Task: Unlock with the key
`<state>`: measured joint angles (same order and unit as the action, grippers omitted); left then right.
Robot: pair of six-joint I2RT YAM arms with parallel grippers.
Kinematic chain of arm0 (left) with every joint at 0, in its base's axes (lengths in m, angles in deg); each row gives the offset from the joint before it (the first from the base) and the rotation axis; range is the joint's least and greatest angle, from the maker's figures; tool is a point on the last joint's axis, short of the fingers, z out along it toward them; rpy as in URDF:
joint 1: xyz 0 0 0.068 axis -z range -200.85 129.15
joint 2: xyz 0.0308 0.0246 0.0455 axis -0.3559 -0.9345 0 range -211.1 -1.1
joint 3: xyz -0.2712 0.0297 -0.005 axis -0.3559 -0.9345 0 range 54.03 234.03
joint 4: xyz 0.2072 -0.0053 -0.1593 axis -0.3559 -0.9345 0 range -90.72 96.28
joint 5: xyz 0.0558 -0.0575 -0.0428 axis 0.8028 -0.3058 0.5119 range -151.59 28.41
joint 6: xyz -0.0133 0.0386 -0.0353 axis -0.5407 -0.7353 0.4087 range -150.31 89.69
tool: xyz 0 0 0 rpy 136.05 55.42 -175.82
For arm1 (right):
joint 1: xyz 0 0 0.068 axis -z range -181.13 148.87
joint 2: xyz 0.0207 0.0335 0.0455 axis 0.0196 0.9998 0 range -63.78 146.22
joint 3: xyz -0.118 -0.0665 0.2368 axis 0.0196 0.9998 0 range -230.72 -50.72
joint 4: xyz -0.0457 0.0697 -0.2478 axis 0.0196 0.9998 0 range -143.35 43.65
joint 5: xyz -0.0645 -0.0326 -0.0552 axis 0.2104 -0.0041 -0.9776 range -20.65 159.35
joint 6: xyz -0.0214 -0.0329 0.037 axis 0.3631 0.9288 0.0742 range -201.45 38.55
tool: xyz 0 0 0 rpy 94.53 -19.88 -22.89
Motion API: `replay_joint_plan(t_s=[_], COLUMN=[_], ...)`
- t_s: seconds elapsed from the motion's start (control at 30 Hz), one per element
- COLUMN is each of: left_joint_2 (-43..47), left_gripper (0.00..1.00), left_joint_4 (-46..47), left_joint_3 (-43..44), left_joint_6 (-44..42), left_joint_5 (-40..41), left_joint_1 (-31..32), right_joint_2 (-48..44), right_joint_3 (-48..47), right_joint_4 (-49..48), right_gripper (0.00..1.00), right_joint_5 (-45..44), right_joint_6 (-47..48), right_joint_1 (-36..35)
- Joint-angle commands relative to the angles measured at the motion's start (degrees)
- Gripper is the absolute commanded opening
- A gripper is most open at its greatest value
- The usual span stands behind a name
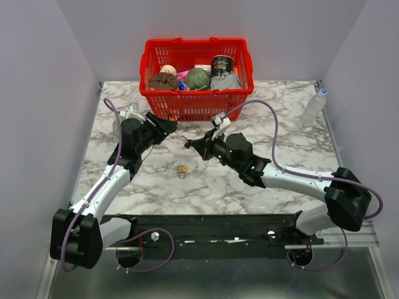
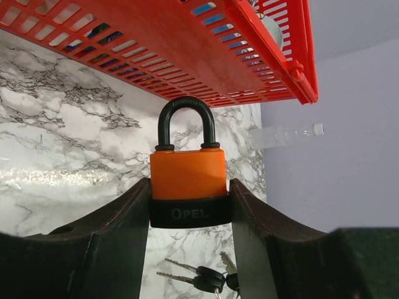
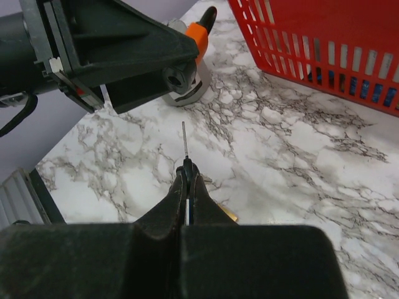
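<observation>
My left gripper (image 2: 189, 190) is shut on the orange-and-black padlock (image 2: 188, 177), gripping its black base with the shackle pointing away from the wrist. In the top view the left gripper (image 1: 168, 126) sits just in front of the basket. My right gripper (image 3: 189, 169) is shut on the key (image 3: 184, 140). The key's black head is pinched between the fingertips and its thin blade sticks straight out. The blade points toward the left gripper's body (image 3: 124, 56) and stops short of it. The padlock (image 3: 201, 30) shows as an orange edge behind that body. From above, the right gripper (image 1: 191, 143) is close to the right of the left one.
A red basket (image 1: 196, 107) full of items stands right behind both grippers. A small brass padlock (image 1: 182, 169) lies on the marble table in front of them. Several more black-headed keys (image 2: 209, 278) show below the held padlock. A clear bottle (image 1: 313, 107) stands at the right wall.
</observation>
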<state>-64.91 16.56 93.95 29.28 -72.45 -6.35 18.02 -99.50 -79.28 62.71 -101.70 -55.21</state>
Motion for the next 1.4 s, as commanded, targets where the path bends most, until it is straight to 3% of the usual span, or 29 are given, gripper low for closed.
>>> replay_joint_plan(t_s=[0.0,0.7,1.37], left_joint_2=[0.4,-0.6,-0.6], left_gripper=[0.00,0.00,0.00], left_joint_4=[3.4,4.9,5.4], left_joint_3=[-0.2,-1.2,-1.4], left_joint_6=[2.0,3.8,4.0], left_joint_5=[-2.6,-4.2,-4.2], left_joint_1=[-2.2,-4.0,-4.5], right_joint_2=[3.3,12.7,14.7], right_joint_3=[-3.2,-12.9,-14.2], right_joint_4=[-7.3,-2.3,0.0], right_gripper=[0.01,0.01,0.01], right_joint_5=[-4.3,-3.2,-4.2], right_joint_6=[1.6,3.8,3.5], right_joint_1=[-1.0,-2.1,-2.1])
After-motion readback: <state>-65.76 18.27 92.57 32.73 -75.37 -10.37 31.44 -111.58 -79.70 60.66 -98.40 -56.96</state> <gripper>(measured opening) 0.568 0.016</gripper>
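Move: The right hand holds the keys, one blade sticking out. The orange padlock, gripped by the left hand, lies about 9 cm ahead of the right hand, 8 cm to its left and 2 cm higher. The small brass padlock lies 18 cm below the right hand, 2 cm ahead and 4 cm left. From the left hand the key is about 6 cm back, 6 cm right and 2 cm lower; the red basket's middle is 25 cm ahead, 10 cm right and 10 cm lower. The key tip comes right up to the keyhole face of the orange padlock, though contact can't be made out. The right hand, still pinching the key, carries it about 5 cm left and 3 cm forward, rising slightly, then stops advancing and sinks about 2 cm. The left hand keeps its grip on the padlock and eases some 1.5 cm left before nearly holding still. ##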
